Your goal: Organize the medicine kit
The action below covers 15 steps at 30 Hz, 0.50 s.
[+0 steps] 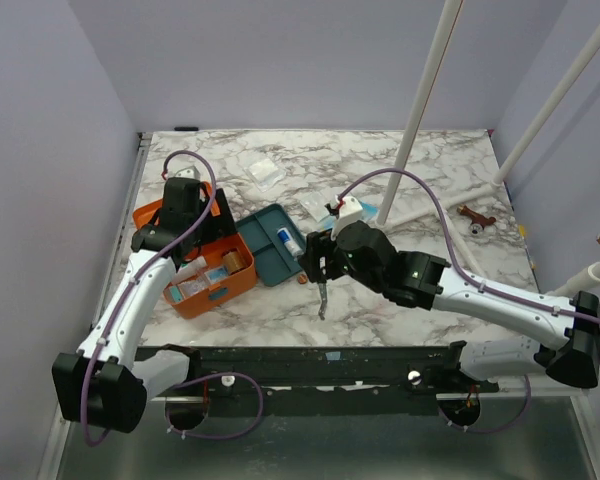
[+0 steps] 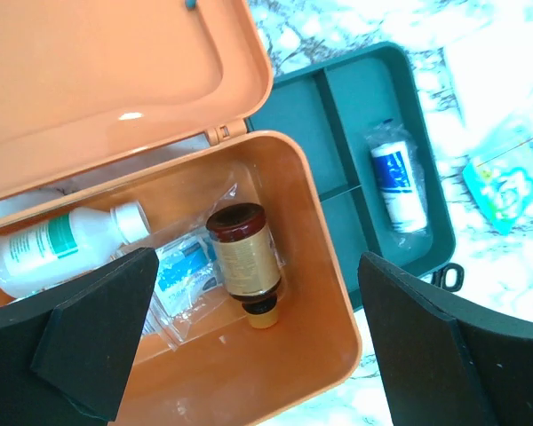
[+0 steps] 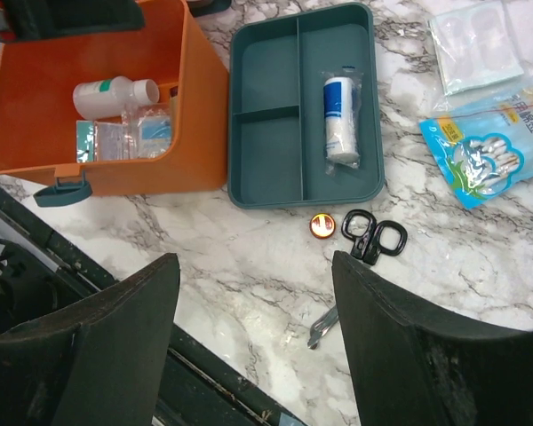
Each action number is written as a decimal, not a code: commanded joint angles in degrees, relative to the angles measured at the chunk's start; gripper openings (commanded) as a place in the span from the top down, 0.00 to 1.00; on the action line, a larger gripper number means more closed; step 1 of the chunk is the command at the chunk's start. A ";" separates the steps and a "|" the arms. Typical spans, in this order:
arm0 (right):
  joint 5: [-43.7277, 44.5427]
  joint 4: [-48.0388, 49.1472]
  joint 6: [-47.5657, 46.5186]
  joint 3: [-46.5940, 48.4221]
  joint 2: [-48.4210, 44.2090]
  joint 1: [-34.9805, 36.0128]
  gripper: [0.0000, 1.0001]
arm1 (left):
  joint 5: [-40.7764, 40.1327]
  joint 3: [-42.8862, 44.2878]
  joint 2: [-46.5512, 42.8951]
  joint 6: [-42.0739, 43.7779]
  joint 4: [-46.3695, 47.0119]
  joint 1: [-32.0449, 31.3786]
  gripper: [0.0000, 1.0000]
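The orange medicine kit (image 1: 216, 287) stands open at the left, lid (image 2: 115, 80) swung back. Inside lie a brown bottle (image 2: 242, 257), a white bottle (image 2: 62, 244) and clear-wrapped packets (image 2: 182, 271). My left gripper (image 2: 256, 293) hangs open over the kit, holding nothing; the brown bottle lies loose below it. Beside the kit sits a dark teal tray (image 3: 266, 151) with a bandage roll (image 3: 341, 120). My right gripper (image 3: 256, 266) is open and empty above the table, just to the right of the tray. Black-handled scissors (image 3: 373, 238) and a small round tin (image 3: 322, 225) lie under it.
A blue packet (image 3: 493, 151) and a clear packet of folded white gauze lie right of the tray. Another clear packet (image 1: 267, 172) is at the back, a small brown object (image 1: 475, 217) at far right. Two white poles (image 1: 420, 110) slant over the table. A black rail (image 1: 310, 360) edges the front.
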 commanded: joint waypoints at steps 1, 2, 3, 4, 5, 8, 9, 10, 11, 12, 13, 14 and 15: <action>0.25 0.77 -0.26 1.30 2.99 0.16 0.27 | -1.90 1.53 -4.87 1.94 -1.86 -0.11 0.02; 0.67 0.79 -0.34 1.83 3.88 0.17 0.27 | -1.56 1.77 -5.97 2.22 -2.11 -0.12 0.02; 0.81 0.72 -0.45 2.62 4.95 0.19 0.27 | -1.11 1.88 -7.03 2.48 -2.44 -0.09 0.02; 0.77 0.54 -0.55 3.41 5.94 0.16 0.27 | -0.73 2.04 -7.98 2.70 -2.72 -0.08 0.02; 0.79 0.42 -0.72 4.35 7.08 0.07 0.27 | -0.35 2.01 -9.18 2.78 -2.99 -0.07 0.02; 1.43 -0.33 -1.35 7.44 10.62 -0.12 0.27 | 1.27 1.83 -12.55 3.48 -3.76 -0.07 0.01; 1.74 -0.60 -1.58 8.85 12.08 -0.32 0.27 | 1.78 1.72 -13.72 3.88 -4.20 -0.07 0.02; 1.94 -0.73 -1.91 10.02 13.38 -0.64 0.27 | 2.17 1.66 -14.71 4.28 -4.64 -0.07 0.02; 2.05 -0.73 -2.35 10.95 14.53 -0.99 0.27 | 2.20 1.63 -15.90 4.67 -5.21 -0.07 0.02; 2.14 -0.77 -2.56 12.18 15.92 -1.58 0.27 | 2.15 1.54 -16.90 4.88 -5.82 -0.07 0.02; 2.21 -0.88 -2.98 13.21 17.15 -2.13 0.27 | 2.19 1.38 -18.09 5.20 -6.31 -0.10 0.02; 2.19 -0.91 -3.36 14.63 18.69 -2.87 0.27 | 2.29 1.15 -19.29 5.49 -6.81 -0.09 0.01; 2.36 -0.96 -3.63 15.92 20.08 -3.47 0.27 | 2.46 0.89 -20.47 5.67 -7.28 -0.07 0.02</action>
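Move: The tray lies about 12 cm ahead and 13 cm left of the right gripper, some 19 cm below it. The tube in it is about 12 cm ahead and 8 cm left, the small round cap 3 cm ahead and 5 cm left. From the left gripper the tray is about 3 cm ahead and 11 cm right; the brown bottle lies below it, 2 cm back and 2 cm right, in the orange box, whose middle is 5 cm back and 4 cm left. Bring the right gripper, partly open and empty, towards the tray: sink it 2 to 3 cm first, then swing it left and forward, about 5 cm left and 3 to 4 cm forward in all. Meanwhile lift the left gripper, wide open, about 7 cm up and 4 cm back, away from the brown bottle, tipping its fingers up some 15 degrees. ##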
